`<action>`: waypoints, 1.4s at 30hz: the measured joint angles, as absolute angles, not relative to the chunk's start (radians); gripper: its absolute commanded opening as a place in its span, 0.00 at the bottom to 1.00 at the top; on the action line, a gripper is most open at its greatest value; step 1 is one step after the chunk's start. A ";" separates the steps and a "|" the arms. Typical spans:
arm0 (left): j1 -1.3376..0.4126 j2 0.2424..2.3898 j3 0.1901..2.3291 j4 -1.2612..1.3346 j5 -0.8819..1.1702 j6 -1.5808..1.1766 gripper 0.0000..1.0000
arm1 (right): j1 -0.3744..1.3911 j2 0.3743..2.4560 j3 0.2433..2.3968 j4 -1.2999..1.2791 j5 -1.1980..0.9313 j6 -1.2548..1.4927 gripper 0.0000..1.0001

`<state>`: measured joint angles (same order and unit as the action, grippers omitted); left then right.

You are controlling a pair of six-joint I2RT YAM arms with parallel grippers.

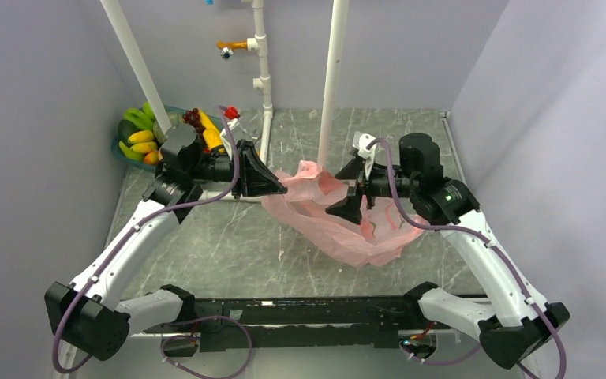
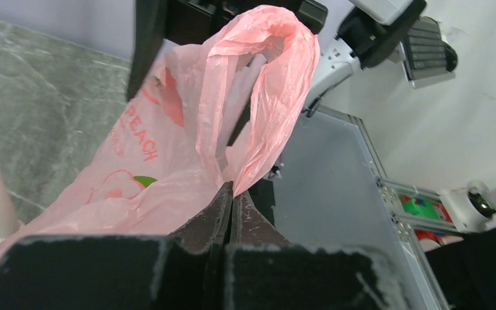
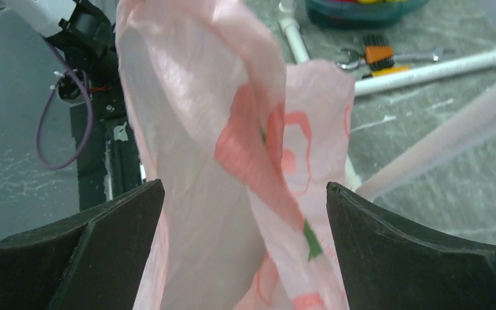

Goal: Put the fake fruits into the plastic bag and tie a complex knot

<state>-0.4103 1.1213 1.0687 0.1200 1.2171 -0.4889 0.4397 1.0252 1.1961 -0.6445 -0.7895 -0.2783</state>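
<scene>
The pink plastic bag point(image 1: 339, 225) lies slack mid-table, its top lifted between the two arms. My left gripper point(image 1: 281, 188) is shut on a fold of the bag's film point(image 2: 232, 188), and a handle loop point(image 2: 278, 58) stands up beyond it. My right gripper point(image 1: 349, 190) is wide open; bag film point(image 3: 232, 168) hangs loose between its fingers point(image 3: 119, 226), unclamped. The fake fruits point(image 1: 146, 136), yellow and green bananas and dark grapes, sit in the teal basin at the back left. No knot is in view.
The teal basin point(image 1: 120, 147) stands in the back left corner. White PVC pipes point(image 1: 330, 87) rise from the table behind the bag. A wrench and an orange tool point(image 3: 376, 55) lie by a floor pipe point(image 3: 439, 68).
</scene>
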 measured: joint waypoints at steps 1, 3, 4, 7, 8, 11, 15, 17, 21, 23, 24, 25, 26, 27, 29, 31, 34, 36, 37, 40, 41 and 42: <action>-0.416 1.127 1.072 0.122 1.226 -0.491 0.00 | 0.460 1.031 1.196 -0.622 -0.789 -0.279 1.00; -0.429 1.142 1.084 0.117 1.248 -0.491 0.00 | 0.482 1.056 1.200 -0.573 -0.780 -0.282 1.00; -0.434 1.147 1.092 0.111 1.261 -0.489 0.00 | 0.484 1.071 1.202 -0.549 -0.769 -0.288 1.00; -0.441 1.153 1.111 0.092 1.291 -0.479 0.00 | 0.485 1.126 1.211 -0.493 -0.760 -0.310 1.00; -0.442 1.153 1.114 0.091 1.298 -0.476 0.00 | 0.487 1.137 1.213 -0.481 -0.760 -0.314 0.99; -0.442 1.157 1.124 0.086 1.325 -0.472 0.00 | 0.530 1.164 1.216 -0.449 -0.768 -0.335 0.85; -0.435 1.180 1.156 0.068 1.357 -0.467 0.00 | 0.635 1.164 1.217 -0.435 -0.778 -0.406 0.11; -0.415 1.189 1.169 0.056 1.366 -0.464 0.00 | 0.662 1.163 1.221 -0.458 -0.790 -0.447 0.00; -0.290 1.209 1.219 -0.032 1.340 -0.406 0.00 | 0.662 1.142 1.234 -0.561 -0.757 -0.471 0.00; -0.235 1.246 1.300 -0.157 1.278 -0.317 0.00 | 0.661 1.111 1.234 -0.604 -0.734 -0.459 0.00; -0.221 1.276 1.356 -0.232 1.237 -0.269 0.00 | 0.661 1.090 1.234 -0.609 -0.719 -0.437 0.00; -0.219 1.297 1.391 -0.279 1.203 -0.239 0.00 | 0.661 1.074 1.234 -0.603 -0.711 -0.419 0.00; -0.225 1.326 1.428 -0.339 1.155 -0.208 0.00 | 0.661 1.054 1.234 -0.591 -0.703 -0.394 0.00; -0.232 1.341 1.441 -0.366 1.128 -0.197 0.01 | 0.661 1.044 1.234 -0.582 -0.697 -0.375 0.00; -0.244 1.375 1.458 -0.423 1.077 -0.178 0.26 | 0.660 1.041 1.235 -0.553 -0.678 -0.318 0.00; -0.246 1.406 1.468 -0.467 1.032 -0.139 0.64 | 0.651 1.073 1.245 -0.548 -0.665 -0.252 0.00; -0.226 1.402 1.440 -0.478 0.986 -0.063 0.99 | 0.625 1.168 1.279 -0.554 -0.636 -0.126 0.00; -0.209 1.340 1.381 -0.474 0.972 -0.010 0.99 | 0.596 1.223 1.282 -0.560 -0.607 -0.040 0.00; -0.203 1.297 1.354 -0.477 0.971 0.015 0.99 | 0.581 1.240 1.282 -0.569 -0.595 -0.008 0.00; -0.209 1.155 1.319 -0.492 1.005 0.111 0.99 | 0.536 1.267 1.281 -0.591 -0.561 0.093 0.00; -0.234 1.105 1.323 -0.491 1.023 0.143 0.99 | 0.523 1.267 1.281 -0.592 -0.553 0.123 0.00; -0.259 1.079 1.329 -0.492 1.034 0.159 0.99 | 0.513 1.265 1.280 -0.590 -0.546 0.148 0.00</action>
<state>-0.2592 1.0790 1.3289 -0.4919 1.0344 0.1593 0.5133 1.2652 1.2797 -0.5903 -0.5461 0.1482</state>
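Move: My open right hand goes for a fold of the plastic bag's rim about 6 cm to its left and nearly level. My left fingertips already pinch the rim, about 5 cm to the left of that fold, so for my left hand the fold lies some 5 cm to its right. The tall white pole stands roughly 19 cm straight ahead of my right hand, and the bag's sagging belly hangs about 5 cm back and 12 cm below it. My right hand dips forward, then swings about 7 cm left and shuts on the bag beside my left fingers, which keep their pinch. My left hand then sweeps some 15 cm forward and a little down, opens wide, lets go and draws back up. Keeping its pinch, my right hand pushes forward and down about 6 cm each, rolling its forward side down. ##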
